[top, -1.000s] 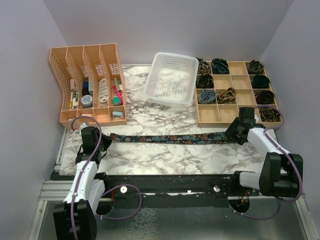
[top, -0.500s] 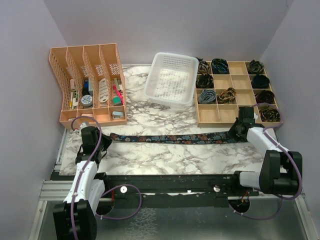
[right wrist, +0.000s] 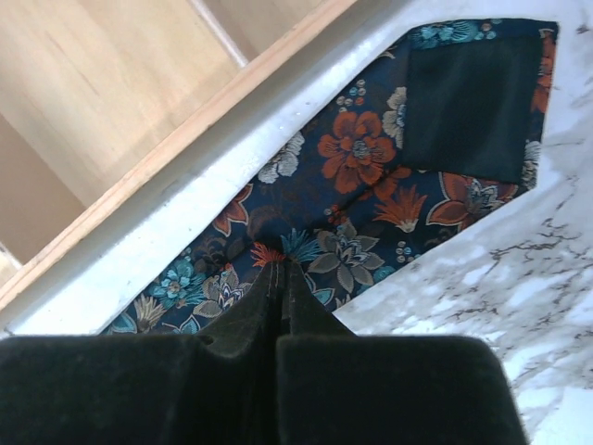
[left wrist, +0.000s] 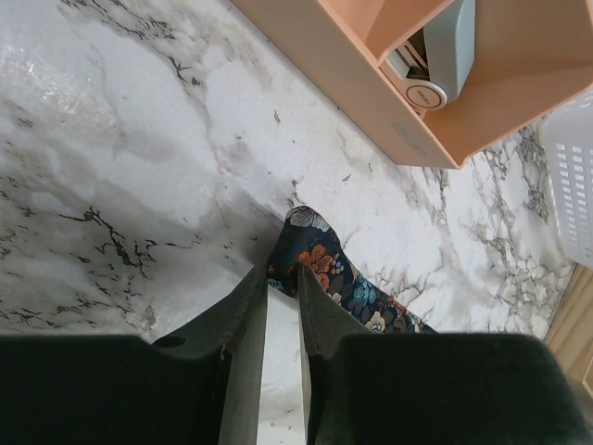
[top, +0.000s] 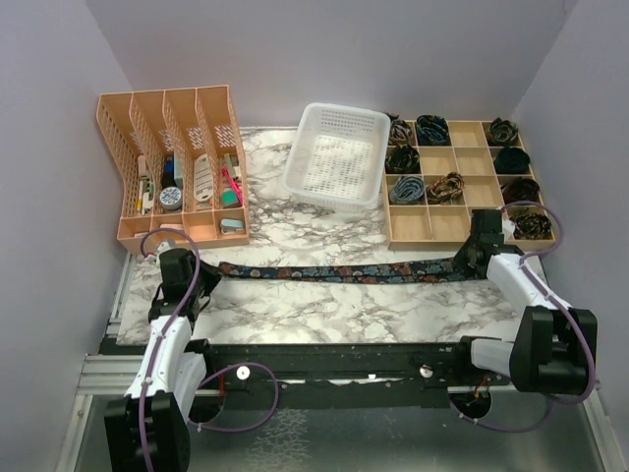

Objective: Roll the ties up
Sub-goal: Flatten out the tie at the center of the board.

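One tie [top: 344, 272], dark with red, blue and white flowers, lies stretched flat across the marble table from left to right. My left gripper [top: 209, 278] is at its narrow end [left wrist: 315, 255]; the jaws stand a little apart, with bare marble showing between them and the tie's tip just at the fingertips [left wrist: 283, 269]. My right gripper [top: 474, 258] is at the wide end [right wrist: 361, 158], shut, its tips [right wrist: 281, 267] pinching the fabric. Several rolled ties [top: 430, 128] sit in the wooden divided tray.
A wooden divided tray [top: 470, 162] stands at the back right, its front wall [right wrist: 111, 111] close behind my right gripper. A white basket [top: 337, 157] is at the back centre. A peach file organizer [top: 177, 167] with small items stands at the back left, its corner [left wrist: 371, 83] near my left gripper.
My right gripper has shut on the tie's wide end and drawn it to the right. My left jaws have parted slightly at the narrow end.
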`<state>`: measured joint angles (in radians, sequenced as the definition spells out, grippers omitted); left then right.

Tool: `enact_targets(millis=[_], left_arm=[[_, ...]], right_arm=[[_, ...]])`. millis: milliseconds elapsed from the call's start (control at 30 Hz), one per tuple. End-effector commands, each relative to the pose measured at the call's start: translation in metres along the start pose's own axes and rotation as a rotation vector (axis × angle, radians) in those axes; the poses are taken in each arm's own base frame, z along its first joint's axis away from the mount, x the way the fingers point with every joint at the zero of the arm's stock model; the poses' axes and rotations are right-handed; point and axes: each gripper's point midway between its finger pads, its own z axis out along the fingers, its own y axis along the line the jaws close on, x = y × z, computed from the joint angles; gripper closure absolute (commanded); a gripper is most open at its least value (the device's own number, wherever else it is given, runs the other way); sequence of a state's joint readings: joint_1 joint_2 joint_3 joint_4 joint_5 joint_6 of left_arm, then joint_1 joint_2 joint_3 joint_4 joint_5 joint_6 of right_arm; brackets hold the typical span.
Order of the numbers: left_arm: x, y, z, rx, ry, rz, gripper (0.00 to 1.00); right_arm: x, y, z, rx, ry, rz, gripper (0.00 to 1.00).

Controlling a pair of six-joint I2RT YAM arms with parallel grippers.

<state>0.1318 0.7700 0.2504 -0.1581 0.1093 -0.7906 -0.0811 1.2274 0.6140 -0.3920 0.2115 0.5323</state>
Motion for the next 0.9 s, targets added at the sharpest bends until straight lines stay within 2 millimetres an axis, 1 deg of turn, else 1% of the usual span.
enact_targets(millis=[0,33,133,200,267,400,600,733,867], left_arm=[[-0.001,-0.002,0.001,0.012,0.000,-0.007,0.77],[-0.001,-0.002,0.001,0.012,0.001,-0.008,0.75],[0.001,-0.001,0.001,0.008,0.005,-0.011,0.74],[0.001,0.000,0.001,0.008,0.007,-0.012,0.71],[0.001,-0.001,0.001,0.013,0.004,-0.014,0.70],[0.002,-0.003,0.002,0.030,0.006,-0.014,0.64],[0.008,-0.008,0.004,0.085,0.020,-0.004,0.58],[0.012,-0.009,0.006,0.107,0.029,-0.004,0.57],[0.017,-0.007,0.010,0.120,0.035,-0.003,0.57]], right_arm=[[-0.009,-0.018,-0.002,0.101,-0.044,0.033,1.00],[-0.008,-0.020,-0.001,0.111,-0.044,0.040,1.00],[-0.010,-0.025,-0.001,0.140,-0.055,0.056,0.99],[-0.010,-0.026,0.000,0.147,-0.051,0.059,0.99],[-0.007,-0.028,0.001,0.159,-0.040,0.065,0.98],[-0.003,-0.028,0.001,0.161,-0.025,0.080,0.97],[-0.008,-0.037,-0.003,0.211,-0.053,0.113,0.95],[-0.009,-0.042,-0.005,0.224,-0.069,0.140,0.94],[-0.008,-0.043,-0.005,0.226,-0.065,0.152,0.94]])
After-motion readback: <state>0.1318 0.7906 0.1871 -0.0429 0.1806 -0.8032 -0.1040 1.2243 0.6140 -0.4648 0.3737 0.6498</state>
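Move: The tie lies stretched crosswise. Its wide right end is pinched at the right fingertips, with the wooden tray's middle about 19 cm ahead and 2 cm to the left. The tie's narrow left end sits right at the left fingertips, about 1 cm lower; from that hand the peach organizer's middle is some 23 cm ahead and 8 cm left, the white basket's about 26 cm ahead and 27 cm right. Still pinching, the right hand drags the tie about 3 cm right and back as left fingers open wider. ##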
